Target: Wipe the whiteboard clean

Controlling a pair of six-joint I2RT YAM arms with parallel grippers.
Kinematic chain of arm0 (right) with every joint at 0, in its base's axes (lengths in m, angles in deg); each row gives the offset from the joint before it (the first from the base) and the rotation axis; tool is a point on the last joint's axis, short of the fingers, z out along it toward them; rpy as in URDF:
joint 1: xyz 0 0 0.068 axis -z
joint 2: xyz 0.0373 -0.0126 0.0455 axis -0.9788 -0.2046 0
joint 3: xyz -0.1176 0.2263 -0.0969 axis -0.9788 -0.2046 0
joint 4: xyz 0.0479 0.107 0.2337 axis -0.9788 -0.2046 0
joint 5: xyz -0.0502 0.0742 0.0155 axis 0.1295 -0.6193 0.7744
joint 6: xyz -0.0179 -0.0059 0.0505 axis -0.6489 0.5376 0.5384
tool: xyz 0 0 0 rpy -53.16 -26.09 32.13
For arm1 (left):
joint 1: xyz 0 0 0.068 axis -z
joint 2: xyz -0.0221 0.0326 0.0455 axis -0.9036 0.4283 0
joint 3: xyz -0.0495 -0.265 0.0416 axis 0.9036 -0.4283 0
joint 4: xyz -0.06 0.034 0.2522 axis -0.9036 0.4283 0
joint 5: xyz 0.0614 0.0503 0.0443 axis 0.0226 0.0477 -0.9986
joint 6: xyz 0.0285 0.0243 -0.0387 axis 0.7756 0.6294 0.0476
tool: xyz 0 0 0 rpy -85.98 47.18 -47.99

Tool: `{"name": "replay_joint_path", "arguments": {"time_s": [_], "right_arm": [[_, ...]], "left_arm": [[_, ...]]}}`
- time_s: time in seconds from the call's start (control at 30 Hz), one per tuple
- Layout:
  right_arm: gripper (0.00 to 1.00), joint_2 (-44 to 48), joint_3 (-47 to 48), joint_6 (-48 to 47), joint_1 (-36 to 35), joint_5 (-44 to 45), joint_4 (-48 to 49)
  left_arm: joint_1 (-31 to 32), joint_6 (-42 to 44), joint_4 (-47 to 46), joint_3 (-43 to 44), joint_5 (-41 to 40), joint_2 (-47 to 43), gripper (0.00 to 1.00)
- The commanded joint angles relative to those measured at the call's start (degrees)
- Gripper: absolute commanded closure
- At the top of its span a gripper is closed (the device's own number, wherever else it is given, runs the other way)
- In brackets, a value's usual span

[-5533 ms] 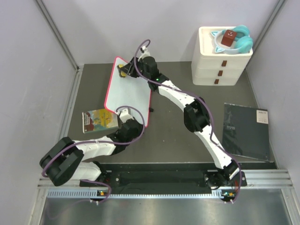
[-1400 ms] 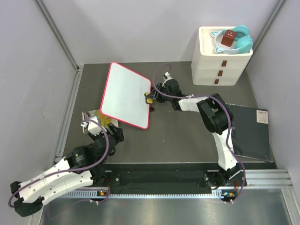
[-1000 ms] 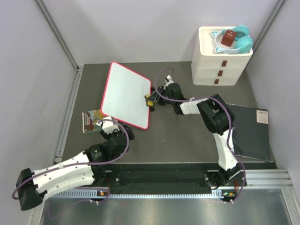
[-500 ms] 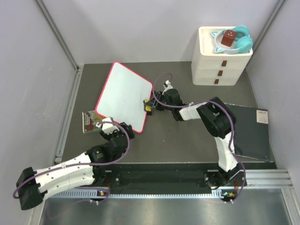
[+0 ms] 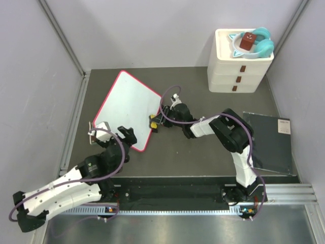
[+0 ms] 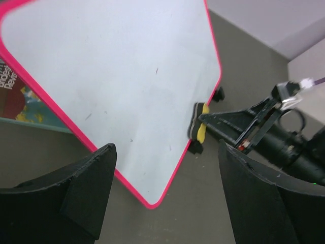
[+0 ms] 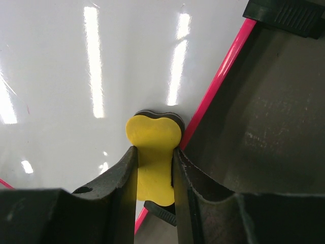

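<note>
The whiteboard (image 5: 127,104) lies flat and skewed on the dark table, its red-pink frame around a white face with only faint specks (image 6: 117,76). My right gripper (image 5: 155,122) is shut on a yellow eraser (image 7: 152,147), which presses on the board just inside its right edge (image 6: 201,129). Black clips (image 7: 284,15) sit on that edge. My left gripper (image 5: 112,133) hovers open over the board's near corner (image 6: 152,203) with nothing between its fingers (image 6: 91,178).
A colourful book (image 6: 12,99) pokes out from under the board's left side. A white drawer unit (image 5: 236,68) with teal headphones (image 5: 261,43) stands at the back right. A dark sheet (image 5: 269,145) lies at the right, and grey walls close in three sides.
The board has swung so that its near corner moved left and toward me. The right gripper slid right and nearer with the eraser. The left arm shifted left, and its gripper opened.
</note>
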Motion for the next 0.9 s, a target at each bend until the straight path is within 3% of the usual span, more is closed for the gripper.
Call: {"name": "replay_joint_path", "arguments": {"time_s": [0.0, 0.13, 0.33, 0.87], "right_arm": [[1.0, -0.96, -2.02, -1.98, -4.63, -6.96, -12.51], [1.0, 0.89, -1.4, -3.74, -4.71, -5.47, -13.74], [1.0, 2.91, -0.17, -6.03, -4.54, -3.62, -15.41], [1.0, 3.88, 1.94, -6.65, -0.94, -3.27, -13.57]], "left_arm": [[-0.1, 9.63, -1.26, 4.96, -3.32, -5.6, 0.15], [-0.1, 19.21, -5.67, 8.21, -1.66, -6.85, 0.13], [-0.1, 22.58, -6.29, 12.18, -0.42, -5.62, 0.13], [-0.1, 19.95, -0.94, 10.42, 1.42, -7.03, 0.12]]}}
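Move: The left gripper hangs open over the board's near part, the whiteboard's middle some 18 cm ahead, 4 cm to its left and 15 cm below; the half-covered book lies about 14 cm left, 6 cm ahead and as low. The yellow eraser is roughly 12 cm ahead, 10 cm right and 14 cm below. The right gripper already holds that eraser at the board's edge; the board's middle is about 12 cm left and 6 cm ahead, the near black clip 4 cm straight back. Lift the open left gripper up and away from the whiteboard by about 10 cm, easing it a couple of centimetres left, and tip its fingers up some 10 degrees, then let it hover there. Meanwhile keep the eraser pinched in the right gripper on the board's right-hand edge, drawing it back only about 1 cm. ##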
